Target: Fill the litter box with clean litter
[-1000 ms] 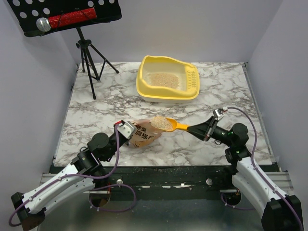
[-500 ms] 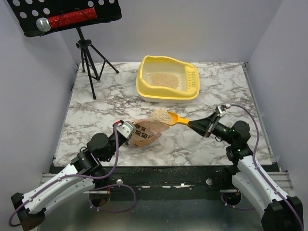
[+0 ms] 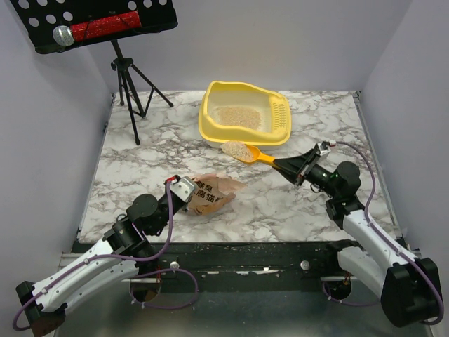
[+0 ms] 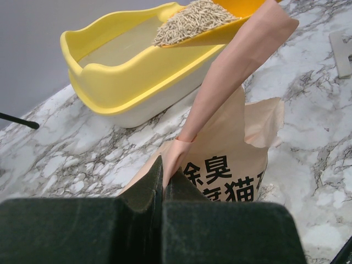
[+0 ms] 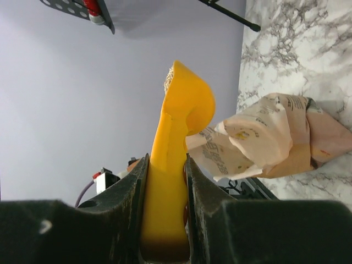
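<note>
The yellow litter box [image 3: 210, 130] stands at the back middle of the table, with pale clean litter [image 3: 238, 116] in its basin; it also shows in the left wrist view [image 4: 126, 88]. My right gripper [image 3: 284, 167] is shut on the handle of a yellow-orange scoop [image 3: 242, 151], heaped with litter and held just in front of the box's near rim. The scoop shows in the right wrist view [image 5: 176, 143]. My left gripper [image 3: 184, 189] is shut on an edge of the tan-pink litter bag [image 3: 214, 191], which stands open on the table [image 4: 231, 165].
A black tripod stand [image 3: 130, 84] with a perforated tray and a red-handled microphone [image 3: 95, 29] stands at the back left. White walls enclose the marble table [image 3: 140, 168] on three sides. Pale streaks show along the front rail [image 3: 266, 247].
My right gripper has carried the loaded scoop from above the bag's mouth back and up to the litter box's near rim. The left gripper and bag have stayed put.
</note>
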`<action>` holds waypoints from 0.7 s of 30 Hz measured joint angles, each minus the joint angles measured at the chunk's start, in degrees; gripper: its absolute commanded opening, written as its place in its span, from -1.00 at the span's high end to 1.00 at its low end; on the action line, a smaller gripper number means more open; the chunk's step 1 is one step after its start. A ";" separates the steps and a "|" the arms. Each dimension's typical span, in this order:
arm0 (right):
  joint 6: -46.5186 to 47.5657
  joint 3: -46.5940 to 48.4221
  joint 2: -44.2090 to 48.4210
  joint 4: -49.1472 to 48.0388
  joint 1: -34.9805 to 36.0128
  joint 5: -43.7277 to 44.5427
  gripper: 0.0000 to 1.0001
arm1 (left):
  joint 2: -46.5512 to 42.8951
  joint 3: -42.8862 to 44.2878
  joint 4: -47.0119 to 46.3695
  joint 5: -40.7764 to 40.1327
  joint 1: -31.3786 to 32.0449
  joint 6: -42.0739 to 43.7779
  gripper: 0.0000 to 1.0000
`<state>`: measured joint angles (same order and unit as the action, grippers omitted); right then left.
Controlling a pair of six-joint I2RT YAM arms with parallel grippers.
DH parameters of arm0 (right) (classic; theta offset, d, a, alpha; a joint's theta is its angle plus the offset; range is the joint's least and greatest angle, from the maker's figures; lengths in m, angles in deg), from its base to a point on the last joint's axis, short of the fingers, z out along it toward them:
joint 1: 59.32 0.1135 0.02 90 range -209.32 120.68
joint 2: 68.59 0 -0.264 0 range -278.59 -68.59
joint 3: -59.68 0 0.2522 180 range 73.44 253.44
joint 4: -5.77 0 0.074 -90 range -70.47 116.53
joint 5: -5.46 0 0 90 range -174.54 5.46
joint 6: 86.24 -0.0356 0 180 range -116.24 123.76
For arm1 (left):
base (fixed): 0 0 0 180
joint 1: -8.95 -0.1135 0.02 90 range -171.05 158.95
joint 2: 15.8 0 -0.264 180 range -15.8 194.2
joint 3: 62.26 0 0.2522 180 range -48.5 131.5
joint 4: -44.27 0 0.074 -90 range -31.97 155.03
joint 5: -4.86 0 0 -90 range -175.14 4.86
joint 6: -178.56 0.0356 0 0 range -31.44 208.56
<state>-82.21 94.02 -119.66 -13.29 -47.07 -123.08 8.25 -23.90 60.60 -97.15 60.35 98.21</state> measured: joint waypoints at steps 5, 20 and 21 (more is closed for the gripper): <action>-0.33 3.41 -5.05 -3.28 0.00 1.68 0.99 | 0.00 0.00 0.00 0.00 0.00 0.00 1.00; -0.48 16.70 -24.63 -11.50 0.00 6.51 0.99 | -0.07 0.00 0.00 0.02 0.00 -0.02 1.00; -0.50 17.94 -26.29 -12.02 0.00 6.69 0.99 | -0.07 0.00 0.00 0.00 0.00 0.00 1.00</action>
<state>-82.71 111.96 -145.95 -25.31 -47.07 -116.40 8.18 -23.90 60.60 -97.15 60.35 98.21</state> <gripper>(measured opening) 0.346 0.019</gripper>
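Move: My right hand holds the loaded scoop, its bowl about 6 cm ahead and 11 cm to the left. The middle of the litter box lies roughly 34 cm ahead, 8 cm to the left and 17 cm below. The litter bag stands some 3 cm back and 22 cm to the left, its middle about 14 cm below. From my left hand the box is about 39 cm ahead, 19 cm to the right and 15 cm below. With the heaped scoop still gripped by its handle, I carry it forward about 11 cm towards the near side of the litter box, gathering speed and rising some 3 cm on the way. My right wrist turns clockwise slightly, roughly 5 to 10 degrees, keeping the bowl level. My left hand stays put, pinching the rolled top of the litter bag. ##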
